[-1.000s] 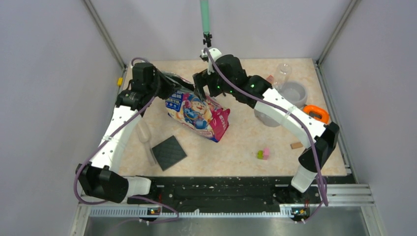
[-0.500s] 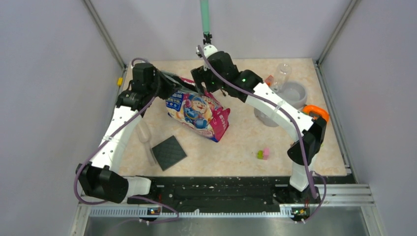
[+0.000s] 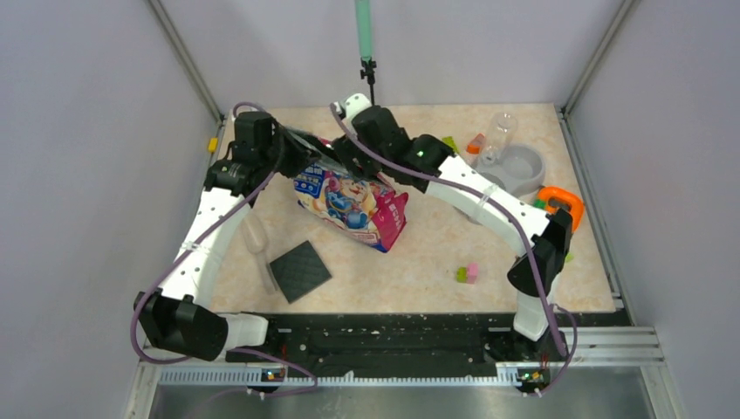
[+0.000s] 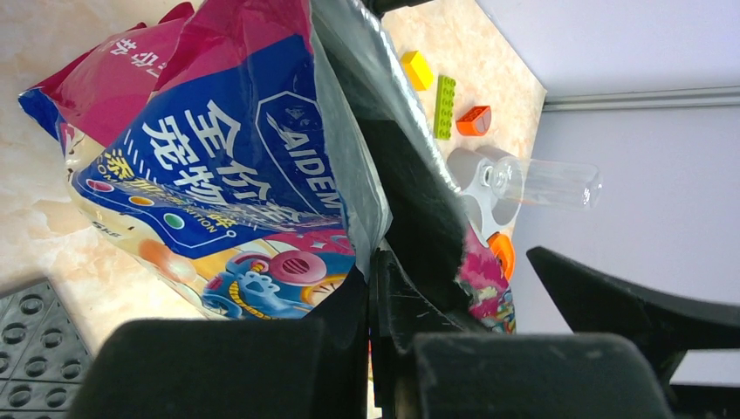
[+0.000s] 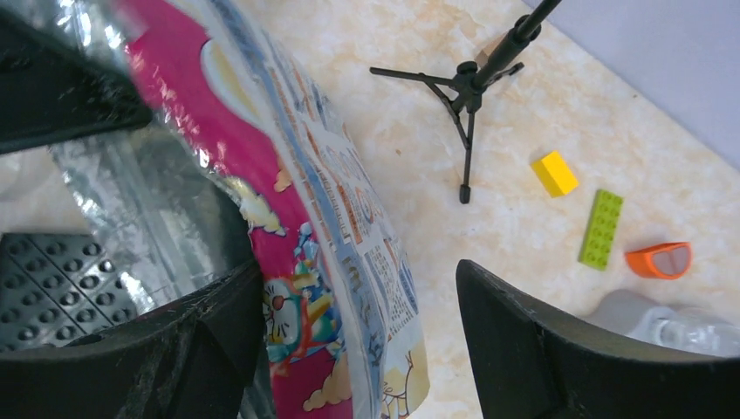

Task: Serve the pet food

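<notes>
The glossy pink-and-blue cartoon bag lies on the table with its mouth toward the back left. The pet food is hidden inside it. My left gripper is shut on the bag's near rim; in the left wrist view the foil edge is pinched between the closed fingers. My right gripper is open and straddles the far wall of the bag. One finger sits inside against the silver lining. The other finger stands outside, apart from the wall.
A grey bowl and a clear bottle stand at the back right, with an orange object nearby. A black baseplate and clear scoop lie front left. Small blocks and a tripod are also on the table.
My right gripper turned at the bag's mouth, and its jaws narrowed a little around the far wall. My left gripper stayed shut on the rim.
</notes>
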Action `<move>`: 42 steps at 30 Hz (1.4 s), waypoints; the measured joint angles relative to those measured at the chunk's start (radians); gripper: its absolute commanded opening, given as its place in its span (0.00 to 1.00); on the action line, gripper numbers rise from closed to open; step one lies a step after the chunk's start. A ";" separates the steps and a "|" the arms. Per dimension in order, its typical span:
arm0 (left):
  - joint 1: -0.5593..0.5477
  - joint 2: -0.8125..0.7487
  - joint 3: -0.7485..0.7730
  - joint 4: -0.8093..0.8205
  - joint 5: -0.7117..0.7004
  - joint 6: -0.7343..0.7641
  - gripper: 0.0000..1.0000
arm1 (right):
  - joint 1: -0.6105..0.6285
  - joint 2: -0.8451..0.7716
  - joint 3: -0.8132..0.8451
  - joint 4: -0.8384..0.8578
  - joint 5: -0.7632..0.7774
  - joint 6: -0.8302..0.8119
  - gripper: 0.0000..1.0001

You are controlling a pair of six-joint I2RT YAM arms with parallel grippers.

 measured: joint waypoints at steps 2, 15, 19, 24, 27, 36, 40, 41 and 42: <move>0.000 0.000 0.000 0.000 -0.002 0.002 0.00 | 0.040 0.003 0.000 -0.011 0.061 -0.049 0.79; 0.001 0.001 0.026 -0.023 0.016 0.068 0.00 | 0.055 0.124 0.146 -0.119 0.124 -0.105 0.00; 0.013 0.055 0.150 -0.142 0.055 0.167 0.00 | 0.014 0.171 0.265 -0.209 0.046 -0.048 0.00; 0.028 0.148 0.357 -0.335 0.105 0.277 0.00 | -0.046 0.175 0.303 -0.245 -0.042 0.055 0.00; 0.037 0.234 0.512 -0.455 0.120 0.346 0.00 | -0.066 0.169 0.305 -0.260 -0.067 0.129 0.00; 0.050 0.428 0.768 -0.513 0.172 0.431 0.00 | -0.068 0.056 0.148 -0.235 -0.112 0.298 0.00; 0.053 0.480 0.805 -0.484 0.248 0.423 0.00 | -0.038 0.012 0.087 -0.228 -0.067 0.370 0.00; 0.053 0.497 0.820 -0.468 0.272 0.418 0.00 | -0.032 0.004 0.074 -0.222 -0.060 0.384 0.00; 0.052 0.509 0.828 -0.443 0.291 0.415 0.00 | -0.027 -0.004 0.058 -0.213 -0.053 0.397 0.00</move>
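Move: Between the right hand's open fingers runs the right rim of the pet food bag's mouth, some 1 cm left and 2 cm below the hand point; the bag's middle is about 6 cm back, 3 cm left and 15 cm lower. The tripod's foot stands about 10 cm ahead of that hand, 3 cm right and 25 cm below. The left hand still pinches the mouth's left end, with the right rim about 10 cm to its right and 2 cm back. Easing back, then about 2 cm forward and a little down, the right hand shuts its fingers on the rim, carries it another 1.5 cm forward, then draws it back about 4 cm and slightly right, tipping fingers down. The left hand, first still, keeps its pinch, lifts the mouth some 5 cm, then carries it about 6 cm forward and lastly a little right, turning about 25 degrees clockwise. ##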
